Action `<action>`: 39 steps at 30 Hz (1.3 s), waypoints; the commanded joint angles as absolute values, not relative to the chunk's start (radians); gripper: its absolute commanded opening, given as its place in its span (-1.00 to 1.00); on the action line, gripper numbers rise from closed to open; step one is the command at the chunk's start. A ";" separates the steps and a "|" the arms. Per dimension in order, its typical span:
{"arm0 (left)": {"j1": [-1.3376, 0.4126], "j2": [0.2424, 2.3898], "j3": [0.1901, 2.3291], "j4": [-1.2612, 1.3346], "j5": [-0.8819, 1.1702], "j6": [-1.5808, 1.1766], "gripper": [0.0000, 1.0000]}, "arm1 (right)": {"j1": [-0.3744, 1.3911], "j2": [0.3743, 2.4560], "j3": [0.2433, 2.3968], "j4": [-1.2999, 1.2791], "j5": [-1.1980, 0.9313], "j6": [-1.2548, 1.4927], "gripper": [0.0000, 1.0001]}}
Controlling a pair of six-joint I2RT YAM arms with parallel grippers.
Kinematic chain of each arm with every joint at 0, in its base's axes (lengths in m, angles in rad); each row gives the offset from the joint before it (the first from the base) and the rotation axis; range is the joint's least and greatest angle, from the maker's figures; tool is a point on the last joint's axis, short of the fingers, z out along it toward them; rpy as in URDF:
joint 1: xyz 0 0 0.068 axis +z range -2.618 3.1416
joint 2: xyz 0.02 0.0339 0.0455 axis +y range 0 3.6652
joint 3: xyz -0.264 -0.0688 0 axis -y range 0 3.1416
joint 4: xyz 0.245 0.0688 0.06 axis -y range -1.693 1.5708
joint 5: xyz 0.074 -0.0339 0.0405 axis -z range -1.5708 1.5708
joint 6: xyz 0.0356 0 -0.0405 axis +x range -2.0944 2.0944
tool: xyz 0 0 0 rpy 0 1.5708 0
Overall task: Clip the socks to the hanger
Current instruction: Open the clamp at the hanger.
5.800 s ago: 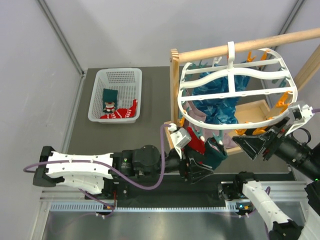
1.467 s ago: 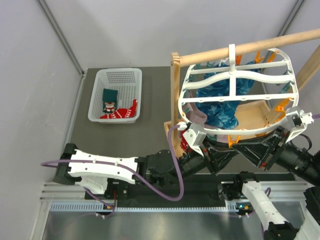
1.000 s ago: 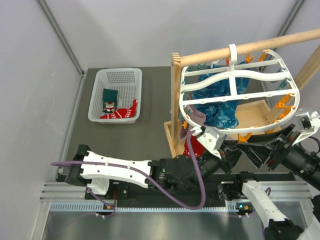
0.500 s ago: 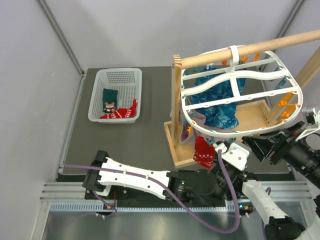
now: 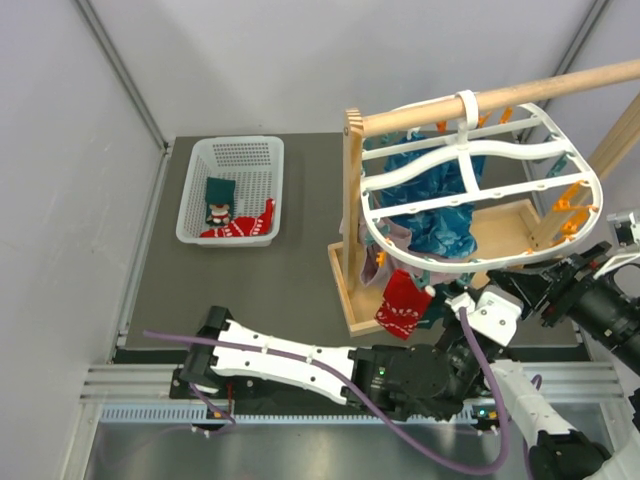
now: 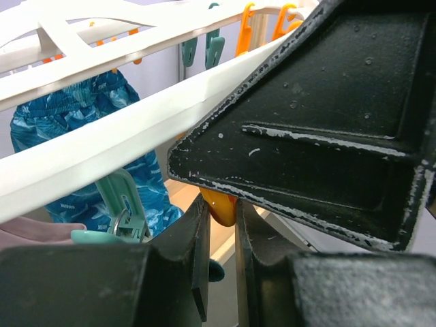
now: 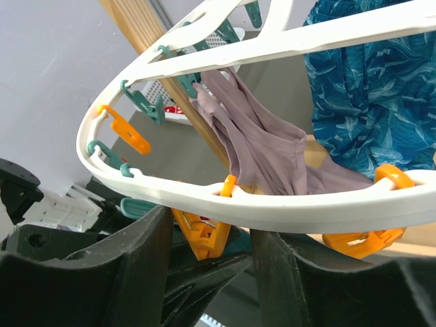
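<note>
The white oval hanger (image 5: 470,165) hangs from the wooden rod, and its rim (image 7: 272,204) crosses the right wrist view. One red sock (image 5: 403,303) dangles from its near-left rim. A green sock (image 5: 217,200) and a red sock (image 5: 245,226) lie in the basket. My left gripper (image 5: 497,302) is under the near rim, shut on an orange clip (image 6: 219,206). Just right of it, my right gripper (image 5: 530,288) stands open below the rim. The same orange clip (image 7: 208,235) hangs between its fingers (image 7: 136,272).
A white perforated basket (image 5: 195,175) sits at the far left. The wooden stand's post (image 5: 349,190) and tray (image 5: 505,225) are under the hanger. A teal-blue cloth (image 5: 430,215) and a mauve cloth (image 7: 262,146) hang from it. Teal clips (image 7: 139,109) line the rim.
My left arm has swung right along the near rim, away from the red sock, which stays hanging there. The hanger has tilted slightly. My right gripper has barely moved.
</note>
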State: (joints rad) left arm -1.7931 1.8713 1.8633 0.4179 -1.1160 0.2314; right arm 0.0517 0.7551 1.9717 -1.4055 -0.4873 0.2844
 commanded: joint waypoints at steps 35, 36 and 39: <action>-1.703 1.451 1.475 0.304 -0.525 -0.268 0.21 | 0.011 0.713 1.828 -1.364 -0.768 0.362 -1.00; -1.703 1.463 1.494 0.289 -0.505 -0.270 0.19 | 0.011 0.712 1.829 -1.361 -0.778 0.367 -1.00; -1.703 1.491 1.525 0.265 -0.482 -0.287 0.11 | 0.012 0.707 1.833 -1.362 -0.776 0.371 -1.00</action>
State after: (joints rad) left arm -1.7035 1.4689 1.4757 0.2996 -0.5694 -0.2489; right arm 0.0277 0.7174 1.8328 -1.3533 -0.7116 0.3420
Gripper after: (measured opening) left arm 0.571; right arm 0.272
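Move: The orange clamp on the hanger's near rim is already pinched by its lower end between the left fingertips, its middle about 1 cm ahead of and 1 cm above that hand. It lies about 1 cm straight ahead of the right hand, level, between the open fingers. The teal clamp is roughly 2 cm ahead and 5 cm left of the left hand, level; from the right hand, the next orange clamp is some 4 cm ahead and 7 cm right, level, and the red sock 10 cm left, 1 cm back and 8 cm below. The orange clamp changes hands: the right fingers close on it first, then the left fingers open and let go, dropping back and down about 4 cm before swinging left, forward and up, then back and right, turning about 30 degrees clockwise. Keeping its pinch, the right hand eases forward and down about 2 cm, then goes left and back some 3 cm each, turning slightly counter-clockwise. ##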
